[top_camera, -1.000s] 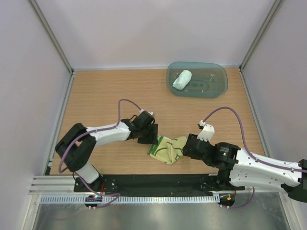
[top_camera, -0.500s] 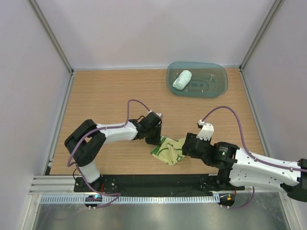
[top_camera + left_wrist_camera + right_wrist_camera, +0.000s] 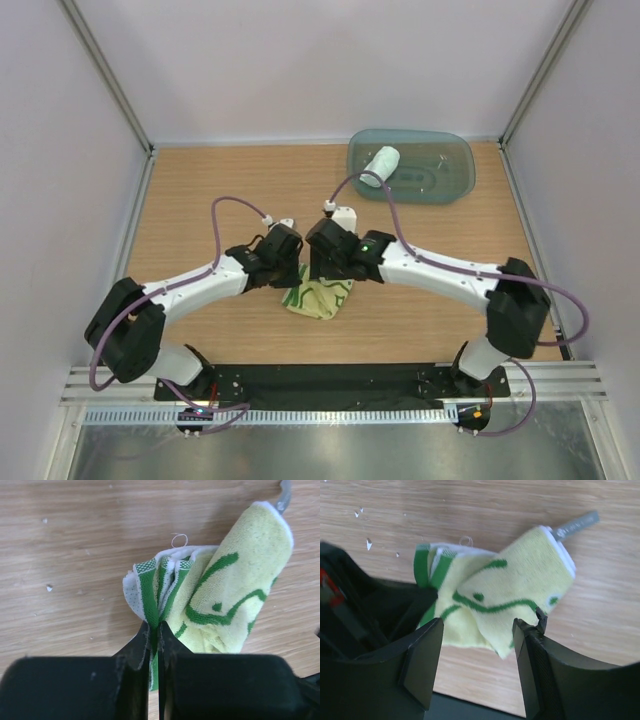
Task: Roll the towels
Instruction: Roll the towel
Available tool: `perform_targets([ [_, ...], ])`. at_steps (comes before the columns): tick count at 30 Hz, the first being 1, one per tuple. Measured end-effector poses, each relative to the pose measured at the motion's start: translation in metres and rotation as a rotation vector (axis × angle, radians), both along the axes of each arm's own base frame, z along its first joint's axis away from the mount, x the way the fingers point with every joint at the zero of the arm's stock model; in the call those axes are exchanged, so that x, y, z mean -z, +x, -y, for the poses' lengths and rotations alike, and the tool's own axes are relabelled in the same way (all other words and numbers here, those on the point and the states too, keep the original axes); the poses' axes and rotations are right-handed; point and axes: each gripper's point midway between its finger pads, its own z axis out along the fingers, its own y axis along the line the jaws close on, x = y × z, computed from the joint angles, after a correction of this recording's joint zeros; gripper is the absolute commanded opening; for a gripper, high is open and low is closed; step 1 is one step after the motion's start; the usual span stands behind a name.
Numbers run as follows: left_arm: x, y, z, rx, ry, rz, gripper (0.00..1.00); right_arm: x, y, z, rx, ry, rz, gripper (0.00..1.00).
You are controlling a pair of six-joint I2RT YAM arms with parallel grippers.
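Note:
The pale yellow towel (image 3: 318, 300) with green drawings lies bunched on the wooden table near the front middle. My left gripper (image 3: 294, 283) is at its left end. In the left wrist view this left gripper (image 3: 154, 630) is shut on the green edging of the folded yellow towel (image 3: 225, 595). My right gripper (image 3: 335, 282) reaches over the towel from the far side. In the right wrist view the right gripper (image 3: 477, 640) is open, with the yellow towel (image 3: 505, 590) lying below its fingers (image 3: 422, 655). The plain pale towel (image 3: 379, 166) lies rolled in the tray.
The translucent teal tray (image 3: 445, 185) sits at the back right of the table. The enclosure walls stand close on the left, right and back. A black strip (image 3: 330, 378) and the arm bases run along the near edge. The left gripper body (image 3: 370, 610) shows beside the right fingers.
My left gripper has shut on the yellow towel's green edge. The right arm has swung from the near right to the far side of the towel. The towel has shifted left.

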Motion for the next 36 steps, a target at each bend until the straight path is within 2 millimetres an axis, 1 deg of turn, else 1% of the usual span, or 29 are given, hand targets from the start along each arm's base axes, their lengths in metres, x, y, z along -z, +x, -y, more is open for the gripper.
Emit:
perform_targets([
  [2,0.007,-0.004,-0.005,-0.015,0.012,-0.015,0.0,0.014,0.009,-0.016,-0.028,-0.021,-0.031,0.61],
  [5,0.019,-0.013,-0.012,-0.029,0.033,-0.049,0.0,0.037,0.015,-0.037,-0.073,-0.04,-0.073,0.58],
  [6,0.021,-0.015,-0.014,-0.032,0.038,-0.058,0.0,0.045,0.015,-0.042,-0.088,-0.043,-0.091,0.57],
  [8,0.028,-0.02,-0.021,-0.049,0.053,-0.082,0.0,0.054,0.016,-0.046,-0.098,-0.05,-0.107,0.57],
  [12,0.033,-0.02,-0.029,-0.07,0.062,-0.098,0.0,0.063,0.014,-0.049,-0.118,-0.047,-0.133,0.54],
  [16,0.03,-0.016,-0.034,-0.094,0.051,-0.093,0.0,0.063,0.01,-0.056,-0.139,-0.019,-0.145,0.43],
  [17,0.029,-0.014,-0.036,-0.103,0.047,-0.091,0.0,0.063,0.008,-0.058,-0.144,-0.013,-0.146,0.37],
  [18,0.029,-0.014,-0.038,-0.111,0.044,-0.09,0.0,0.065,0.006,-0.059,-0.151,-0.009,-0.15,0.36],
  [20,0.029,-0.012,-0.043,-0.128,0.04,-0.092,0.0,0.069,0.001,-0.061,-0.156,0.0,-0.161,0.31],
  [22,0.028,-0.009,-0.045,-0.139,0.034,-0.093,0.0,0.076,-0.009,-0.061,-0.169,-0.006,-0.179,0.29],
  [24,0.027,-0.008,-0.045,-0.143,0.024,-0.092,0.0,0.084,-0.022,-0.061,-0.188,-0.016,-0.199,0.21],
  [25,0.026,-0.007,-0.045,-0.145,0.018,-0.089,0.0,0.088,-0.027,-0.06,-0.192,-0.022,-0.209,0.14],
  [28,0.023,-0.006,-0.043,-0.143,0.002,-0.082,0.0,0.096,-0.037,-0.058,-0.197,-0.033,-0.229,0.04],
  [30,0.022,-0.006,-0.043,-0.143,-0.003,-0.081,0.0,0.097,-0.037,-0.057,-0.192,-0.033,-0.229,0.01],
  [32,0.021,-0.004,-0.044,-0.148,-0.005,-0.08,0.0,0.095,-0.035,-0.056,-0.182,-0.036,-0.219,0.01],
  [35,0.02,-0.002,-0.048,-0.161,-0.006,-0.077,0.0,0.085,-0.031,-0.047,-0.162,-0.046,-0.19,0.01],
  [36,0.019,-0.001,-0.05,-0.168,-0.008,-0.074,0.0,0.079,-0.031,-0.042,-0.154,-0.045,-0.175,0.01],
])
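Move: The right hand, open, hovers roughly 10 cm above the folded right part of the towel, whose middle lies some 3 cm back and 2 cm to this hand's right; the towel's striped end is about 5 cm to its left, level with it, 7 cm below. The left hand, already pinching that striped end, has the folded part about 7 cm to its right, 3 cm back and 4 cm below, and bare table some 5 cm to its left and 5 cm down. The right hand swings left and sinks steeply onto the towel's folded part, then draws back while its fingers shut and pinch the cloth, ending about 8 cm lower, 4 cm farther left and 3 cm back after a small rise of some 2 cm. The left hand keeps its pinch on the striped end, dips down and back towards the table, then comes forward again and pulls left, ending about 5 cm left and 2 cm lower, turned some 10 degrees counter-clockwise. ##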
